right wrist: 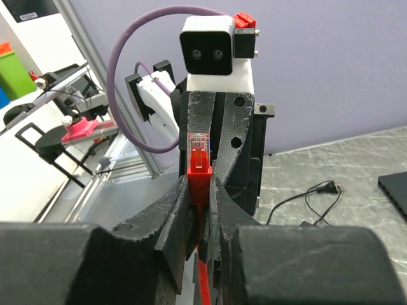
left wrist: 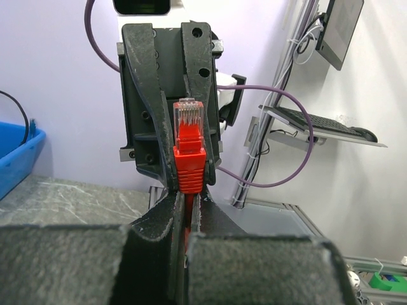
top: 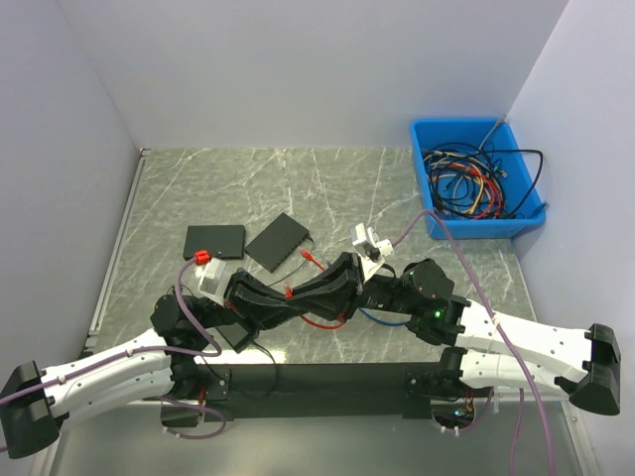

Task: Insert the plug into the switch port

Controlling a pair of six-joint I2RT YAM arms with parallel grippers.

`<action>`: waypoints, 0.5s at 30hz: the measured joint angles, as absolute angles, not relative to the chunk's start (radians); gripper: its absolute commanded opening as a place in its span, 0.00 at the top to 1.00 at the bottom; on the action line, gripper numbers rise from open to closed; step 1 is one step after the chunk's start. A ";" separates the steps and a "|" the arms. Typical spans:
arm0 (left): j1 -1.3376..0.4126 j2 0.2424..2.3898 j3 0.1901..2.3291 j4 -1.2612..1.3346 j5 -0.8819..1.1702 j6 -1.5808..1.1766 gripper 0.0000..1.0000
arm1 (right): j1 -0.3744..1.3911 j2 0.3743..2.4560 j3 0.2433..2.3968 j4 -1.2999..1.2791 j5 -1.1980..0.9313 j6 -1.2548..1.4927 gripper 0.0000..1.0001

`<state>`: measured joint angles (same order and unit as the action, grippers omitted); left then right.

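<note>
A red plug [left wrist: 189, 143] with a clear tip stands upright between my two grippers, which meet nose to nose over the middle of the table. My left gripper [left wrist: 186, 203] is shut on the red cable just under the plug's boot. My right gripper [right wrist: 201, 187] is closed on the boot itself, with the plug [right wrist: 200, 149] sticking up above its fingers. From above, the plug shows between the left gripper [top: 349, 278] and the right gripper [top: 369, 288], and the red cable [top: 319, 323] loops below them. Two flat black boxes [top: 214, 241] [top: 281, 241] lie behind; which is the switch I cannot tell, and no port shows.
A blue bin [top: 476, 188] full of tangled cables stands at the back right. A thin black lead [right wrist: 318, 190] trails on the marble top beside the nearer box. Another red plug end [top: 311, 260] lies by that box. Walls close in the table on three sides.
</note>
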<state>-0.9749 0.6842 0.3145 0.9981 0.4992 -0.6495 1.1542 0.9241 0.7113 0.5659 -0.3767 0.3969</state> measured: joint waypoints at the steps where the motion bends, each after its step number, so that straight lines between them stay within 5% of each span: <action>1: -0.975 0.688 0.314 1.003 0.499 -0.649 0.99 | 1.154 0.925 0.711 0.569 -0.376 0.399 1.00; 6: -0.975 0.712 0.315 1.036 0.492 -0.651 0.94 | 1.154 0.924 0.705 0.581 -0.357 0.399 1.00; 11: -0.974 0.729 0.315 1.012 0.451 -0.651 0.65 | 1.154 0.896 0.699 0.520 -0.259 0.384 1.00; 15: -0.974 0.719 0.315 0.909 0.405 -0.632 0.56 | 1.147 0.825 0.673 0.386 -0.123 0.349 1.00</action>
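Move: Some 29 cm ahead of the right hand, 7 cm to its left and 36 cm below lies the switch, the slanted black box with ports. The dark box stands level with it, about 24 cm to the hand's left, and the blue cable's end lies roughly 24 cm ahead and 6 cm to the hand's right, both down on the table. From the left hand the switch is about 29 cm ahead, 7 cm left and 33 cm down. Keeping its pinch on the boot of the upright red plug, the right hand sets off forward about 4 cm towards the switch, sinking some 2.5 cm and easing right while it turns about 15 degrees clockwise. The left hand opens and lets go of the plug's cable end, itself drifting forward and down roughly 2 to 3 cm with only a slight turn. ##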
